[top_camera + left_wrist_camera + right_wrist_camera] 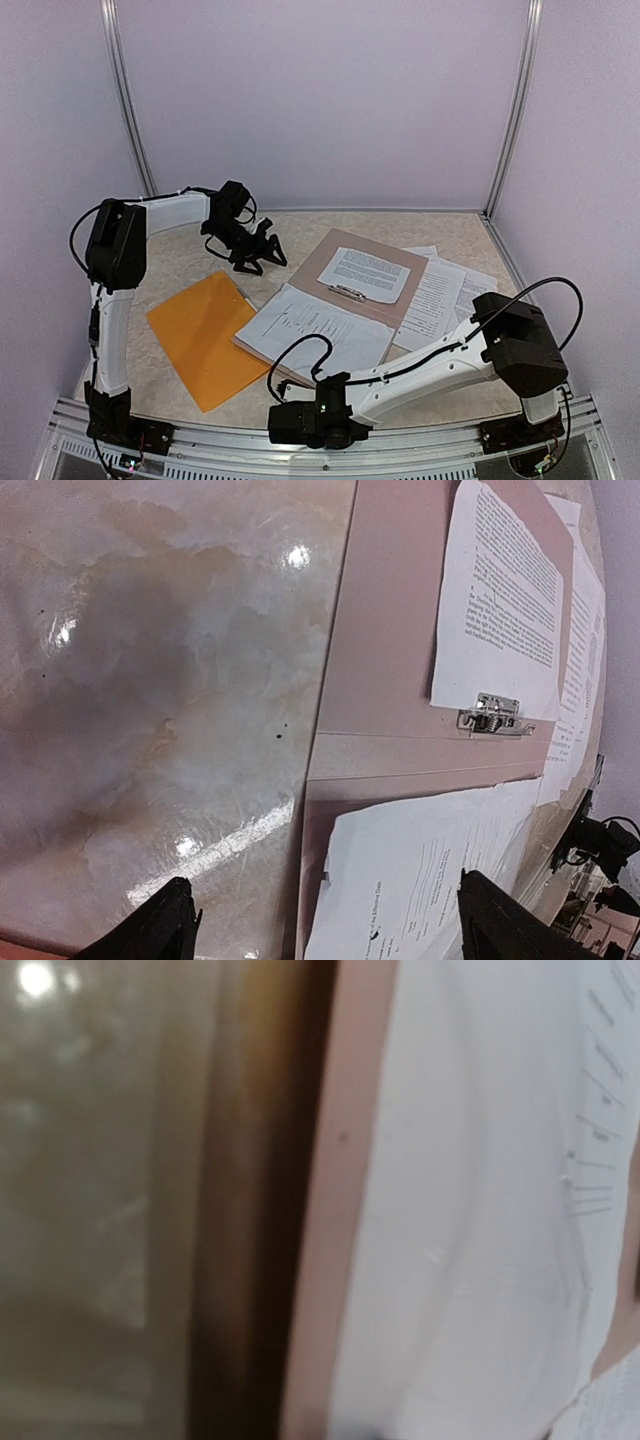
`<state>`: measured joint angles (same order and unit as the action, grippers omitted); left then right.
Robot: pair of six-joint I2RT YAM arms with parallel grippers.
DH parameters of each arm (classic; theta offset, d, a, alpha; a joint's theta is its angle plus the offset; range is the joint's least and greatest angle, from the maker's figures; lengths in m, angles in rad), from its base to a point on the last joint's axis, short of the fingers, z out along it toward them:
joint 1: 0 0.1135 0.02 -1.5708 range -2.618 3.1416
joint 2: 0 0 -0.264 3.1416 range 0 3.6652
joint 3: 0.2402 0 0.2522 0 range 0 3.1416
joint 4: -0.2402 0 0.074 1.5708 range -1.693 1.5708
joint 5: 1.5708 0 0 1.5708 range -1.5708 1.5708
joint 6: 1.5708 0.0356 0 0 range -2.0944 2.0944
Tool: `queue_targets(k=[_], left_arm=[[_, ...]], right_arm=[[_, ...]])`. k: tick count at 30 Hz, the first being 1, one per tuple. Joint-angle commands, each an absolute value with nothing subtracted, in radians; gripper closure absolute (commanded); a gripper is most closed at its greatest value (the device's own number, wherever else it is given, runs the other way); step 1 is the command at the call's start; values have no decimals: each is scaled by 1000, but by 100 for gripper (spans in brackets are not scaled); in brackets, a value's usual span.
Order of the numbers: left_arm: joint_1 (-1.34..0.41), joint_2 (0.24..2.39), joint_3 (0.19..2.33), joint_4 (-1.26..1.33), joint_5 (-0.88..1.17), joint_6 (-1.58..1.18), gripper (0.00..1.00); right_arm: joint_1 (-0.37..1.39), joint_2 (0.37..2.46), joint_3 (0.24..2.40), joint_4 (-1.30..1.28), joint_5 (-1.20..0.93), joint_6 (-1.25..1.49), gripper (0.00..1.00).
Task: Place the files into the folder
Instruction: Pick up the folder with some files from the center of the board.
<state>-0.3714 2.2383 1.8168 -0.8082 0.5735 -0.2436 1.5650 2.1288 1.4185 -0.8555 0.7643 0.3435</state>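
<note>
The orange folder point(205, 335) lies flat and closed on the left of the table. White printed files point(318, 328) rest on the near flap of a pink-brown clipboard point(345, 250); one more sheet point(368, 272) sits under its metal clip, and others point(445, 290) spread out to its right. My left gripper point(255, 250) hovers behind the folder, open and empty. In its wrist view it point(325, 930) straddles the clipboard's point(390, 660) left edge and a file corner point(420, 870). My right gripper point(290, 415) is low at the clipboard's near corner. Its blurred wrist view shows a file point(470, 1210) close up, with the fingers hidden.
The table's near edge and metal rail point(200, 440) run just below the right gripper. White walls enclose the back and sides. Bare marble tabletop point(160, 680) lies left of the clipboard, between it and the folder.
</note>
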Motion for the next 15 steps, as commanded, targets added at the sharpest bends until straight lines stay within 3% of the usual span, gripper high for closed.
queue_targets(k=[1, 10, 15], left_arm=[[-364, 2210, 1817, -827, 543, -237, 13], [-348, 2187, 1811, -847, 494, -242, 12], [-317, 2144, 1742, -802, 495, -271, 12]], right_arm=[[1577, 2158, 1466, -955, 776, 361, 80], [1578, 2140, 1586, -1113, 847, 370, 99], [1577, 2083, 1644, -1140, 847, 343, 100]])
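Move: The folder's near edge lies right at the right fingertips, about 1 cm ahead. The metal clip is roughly 22 cm ahead and 9 cm right, the orange file 10 cm ahead and 15 cm left, and the loose papers some 21 cm ahead and 26 cm right, all slightly lower. From the idle left hand, that near edge is about 30 cm back, 4 cm right and 6 cm below. The right fingers shut, pinching the folder's near edge, then raise it about 4 cm. ##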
